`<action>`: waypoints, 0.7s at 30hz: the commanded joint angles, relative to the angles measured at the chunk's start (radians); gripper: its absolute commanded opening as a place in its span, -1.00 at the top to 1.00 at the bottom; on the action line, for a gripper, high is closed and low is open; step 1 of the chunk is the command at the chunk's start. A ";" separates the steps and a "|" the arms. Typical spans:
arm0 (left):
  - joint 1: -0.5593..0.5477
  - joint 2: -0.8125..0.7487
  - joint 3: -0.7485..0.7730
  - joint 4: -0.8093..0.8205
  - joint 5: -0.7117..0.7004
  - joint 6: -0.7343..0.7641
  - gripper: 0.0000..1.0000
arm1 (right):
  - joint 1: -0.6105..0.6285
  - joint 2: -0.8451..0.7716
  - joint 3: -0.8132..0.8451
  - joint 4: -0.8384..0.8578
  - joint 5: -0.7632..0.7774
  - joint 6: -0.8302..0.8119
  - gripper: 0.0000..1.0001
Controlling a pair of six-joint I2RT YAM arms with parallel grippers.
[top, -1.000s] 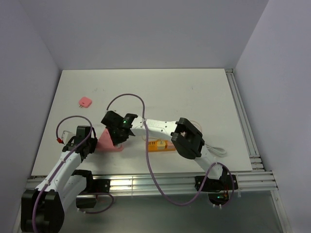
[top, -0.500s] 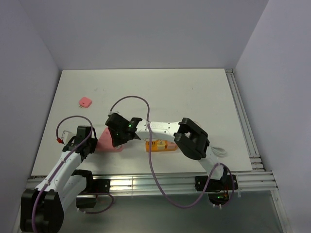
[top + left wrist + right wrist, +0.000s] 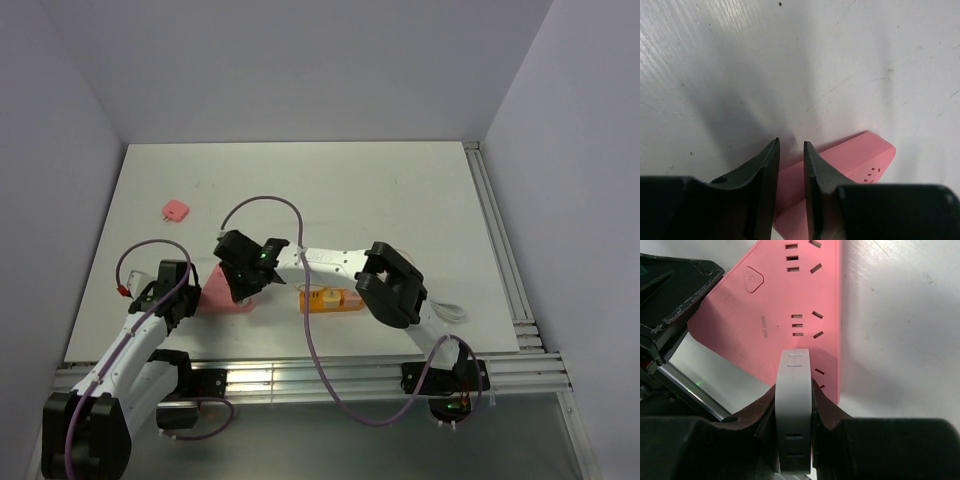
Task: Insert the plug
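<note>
A pink power strip [image 3: 222, 297] lies at the near left of the table, its socket face filling the right wrist view [image 3: 785, 290]. My right gripper [image 3: 794, 386] is shut on a white plug [image 3: 794, 405], held just above the strip's near sockets. From above, that gripper [image 3: 241, 284] hangs over the strip's right part. My left gripper [image 3: 791, 146] is at the strip's left end [image 3: 855, 160], fingers nearly together with pink showing between them. It meets the strip from the left in the top view [image 3: 190, 292].
An orange block [image 3: 330, 300] with a white piece on it lies just right of the strip, under my right arm. A white cable [image 3: 447, 312] trails off to the right. A small pink square [image 3: 176, 209] sits at the far left. Metal rails run along the near and right edges.
My right wrist shifted a little to the right, then back left, staying over the strip with the plug in it. The left arm and the strip have not moved.
</note>
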 commanded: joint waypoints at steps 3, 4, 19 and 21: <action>-0.041 0.002 -0.011 -0.105 0.187 -0.009 0.39 | 0.014 0.051 0.030 -0.013 0.017 -0.019 0.27; -0.041 0.000 -0.011 -0.105 0.188 -0.011 0.39 | 0.014 0.047 0.032 -0.016 0.014 -0.019 0.19; -0.041 -0.018 -0.014 -0.131 0.170 -0.023 0.37 | 0.009 -0.040 0.021 -0.061 0.080 -0.042 0.01; -0.041 -0.014 -0.015 -0.129 0.171 -0.023 0.37 | 0.008 -0.045 0.025 -0.062 0.086 -0.050 0.01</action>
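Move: From the left gripper, the pink power strip's middle lies some 6 cm to the right and 3 cm ahead, about level; the white plug stands on the strip about 11 cm right and 2 cm ahead, 3 cm higher. The right gripper is closed around that plug, with the strip's middle about 3 cm to its left, 1 cm ahead and 4 cm below. The orange power strip lies some 21 cm to its right, level in reach, 4 cm lower. Open the right fingers to let go of the white plug, keeping that gripper almost in place with the plug between the pads. Meanwhile bring the left gripper about 2.5 cm to the right, then also back some 2 cm and slightly down at the end, its partly open fingers pushing along the left end of the pink strip. ##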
